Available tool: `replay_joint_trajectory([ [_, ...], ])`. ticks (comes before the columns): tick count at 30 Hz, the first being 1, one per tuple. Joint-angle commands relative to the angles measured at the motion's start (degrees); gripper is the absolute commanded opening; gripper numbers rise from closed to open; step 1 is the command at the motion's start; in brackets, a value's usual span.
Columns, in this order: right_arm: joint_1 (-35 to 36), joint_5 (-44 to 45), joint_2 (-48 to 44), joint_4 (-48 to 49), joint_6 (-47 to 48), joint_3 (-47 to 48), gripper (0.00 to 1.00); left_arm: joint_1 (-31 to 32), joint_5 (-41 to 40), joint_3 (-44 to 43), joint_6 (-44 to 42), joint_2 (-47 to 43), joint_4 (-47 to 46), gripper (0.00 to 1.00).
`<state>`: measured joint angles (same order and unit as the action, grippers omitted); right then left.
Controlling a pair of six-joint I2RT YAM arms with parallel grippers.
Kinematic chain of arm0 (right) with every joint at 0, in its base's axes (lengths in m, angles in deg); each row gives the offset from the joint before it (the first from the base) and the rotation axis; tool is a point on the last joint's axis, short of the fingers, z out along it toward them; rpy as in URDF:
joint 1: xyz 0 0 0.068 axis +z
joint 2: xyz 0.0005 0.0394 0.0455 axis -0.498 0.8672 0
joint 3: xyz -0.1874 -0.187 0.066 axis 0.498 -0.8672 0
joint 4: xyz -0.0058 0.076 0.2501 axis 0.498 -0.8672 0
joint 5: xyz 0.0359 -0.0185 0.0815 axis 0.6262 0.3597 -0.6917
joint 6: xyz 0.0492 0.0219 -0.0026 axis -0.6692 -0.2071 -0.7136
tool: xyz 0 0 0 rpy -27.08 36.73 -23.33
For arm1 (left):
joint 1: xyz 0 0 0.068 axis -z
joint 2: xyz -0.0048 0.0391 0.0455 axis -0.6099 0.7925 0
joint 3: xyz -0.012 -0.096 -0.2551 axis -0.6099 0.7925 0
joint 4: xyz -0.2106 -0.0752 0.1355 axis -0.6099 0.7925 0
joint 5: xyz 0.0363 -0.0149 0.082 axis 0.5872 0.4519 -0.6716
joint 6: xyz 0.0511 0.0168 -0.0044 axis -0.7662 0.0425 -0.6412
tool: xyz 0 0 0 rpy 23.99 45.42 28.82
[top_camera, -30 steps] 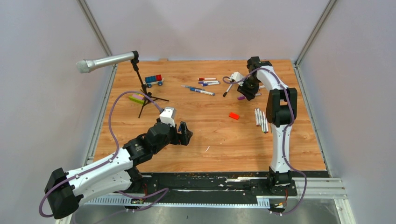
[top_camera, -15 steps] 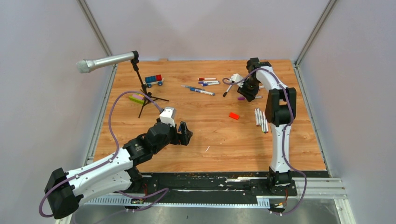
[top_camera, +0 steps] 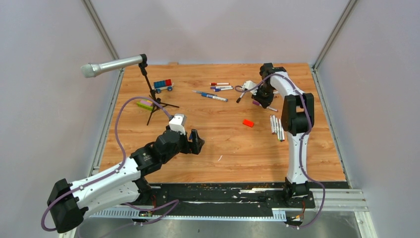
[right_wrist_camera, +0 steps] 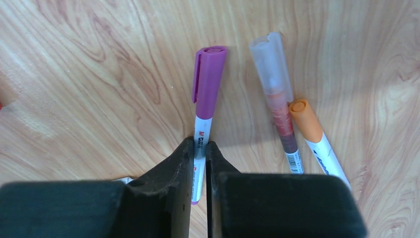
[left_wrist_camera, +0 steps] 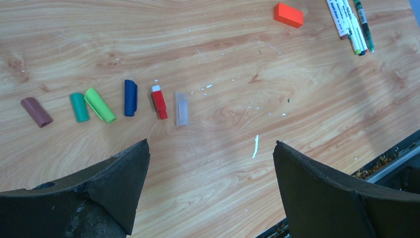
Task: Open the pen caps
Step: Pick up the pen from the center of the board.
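Note:
My right gripper (right_wrist_camera: 199, 144) is shut on the white barrel of a purple pen (right_wrist_camera: 202, 131) that lies on the table, its purple cap (right_wrist_camera: 209, 74) still on and pointing away from the fingers. Beside it lie a pen with a clear cap (right_wrist_camera: 271, 64) and an orange-capped pen (right_wrist_camera: 309, 124). In the top view this gripper (top_camera: 261, 96) is at the back right. My left gripper (left_wrist_camera: 210, 148) hangs open over bare wood. A row of loose pen caps lies ahead of it: brown (left_wrist_camera: 36, 112), teal (left_wrist_camera: 78, 107), light green (left_wrist_camera: 99, 105), blue (left_wrist_camera: 130, 97), red (left_wrist_camera: 159, 101), clear (left_wrist_camera: 182, 107).
Several capped pens (top_camera: 218, 88) lie at the back centre. A bundle of pens (top_camera: 277, 128) lies right of an orange-red block (top_camera: 248, 123). A grey microphone (top_camera: 111, 65) on a black tripod (top_camera: 153, 101), toy bricks (top_camera: 163, 85) and a green block (top_camera: 145, 105) stand back left.
My right gripper has closed onto the purple pen's barrel and shifted slightly toward the front. The left arm has not moved.

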<state>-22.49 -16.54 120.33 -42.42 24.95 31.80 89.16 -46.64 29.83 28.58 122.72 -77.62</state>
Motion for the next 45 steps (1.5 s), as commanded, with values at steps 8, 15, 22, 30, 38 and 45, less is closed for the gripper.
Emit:
replay_joint_trajectory([
  [8, 2.5, -4.2, -7.0, 3.7, 4.2, -11.1, 0.01, -0.3, 0.0, -0.1, 1.3, -2.7, -1.0, 1.00],
  [15, 4.4, -7.1, -12.6, 8.2, 4.3, -14.4, 0.00, -0.3, 0.9, -0.1, 1.7, -3.2, -2.1, 1.00],
  [22, 5.9, -11.5, -17.3, 9.3, 1.3, -15.1, 0.00, -0.4, 3.0, 0.4, 2.5, -3.3, -4.5, 1.00],
  [30, 6.5, -21.1, -27.2, 10.1, -5.9, -21.0, 0.00, -0.3, 5.8, 2.4, 4.3, -5.1, -10.3, 1.00],
  [38, 6.4, -37.7, -37.3, 4.4, -17.4, -29.1, 0.00, -0.3, 8.5, 10.4, 12.0, -7.9, -31.4, 1.00],
  [45, 6.3, -53.2, -45.5, 2.8, -17.2, -40.3, 0.00, -0.3, 8.7, 12.4, 19.5, -3.1, -48.2, 1.00],
])
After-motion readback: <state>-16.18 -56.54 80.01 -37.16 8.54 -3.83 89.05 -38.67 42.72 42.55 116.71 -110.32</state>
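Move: Between the right fingers, already pinched, lies the purple pen, its middle about 2 cm left of the grip and level with the hand. The open left gripper it goes towards is some 25 cm back, 34 cm left and 12 cm up. The red block lies roughly 9 cm back and 11 cm left, the uncapped pens 12 cm back and 4 cm right, a clear-capped pen 7 cm ahead and 2 cm left. From the left hand, the purple pen is about 25 cm ahead, 34 cm right and 12 cm below. Keeping its pinch on the purple pen, the right hand first skims low backwards and left, then lifts and carries it over the red block towards the left gripper, about 17 cm back, 14 cm left and 13 cm up in all, its fingers swinging some 40 degrees to point down-left. The left hand, still wide open, rises 6 cm, eases right and rolls about 30 degrees, right side up. ##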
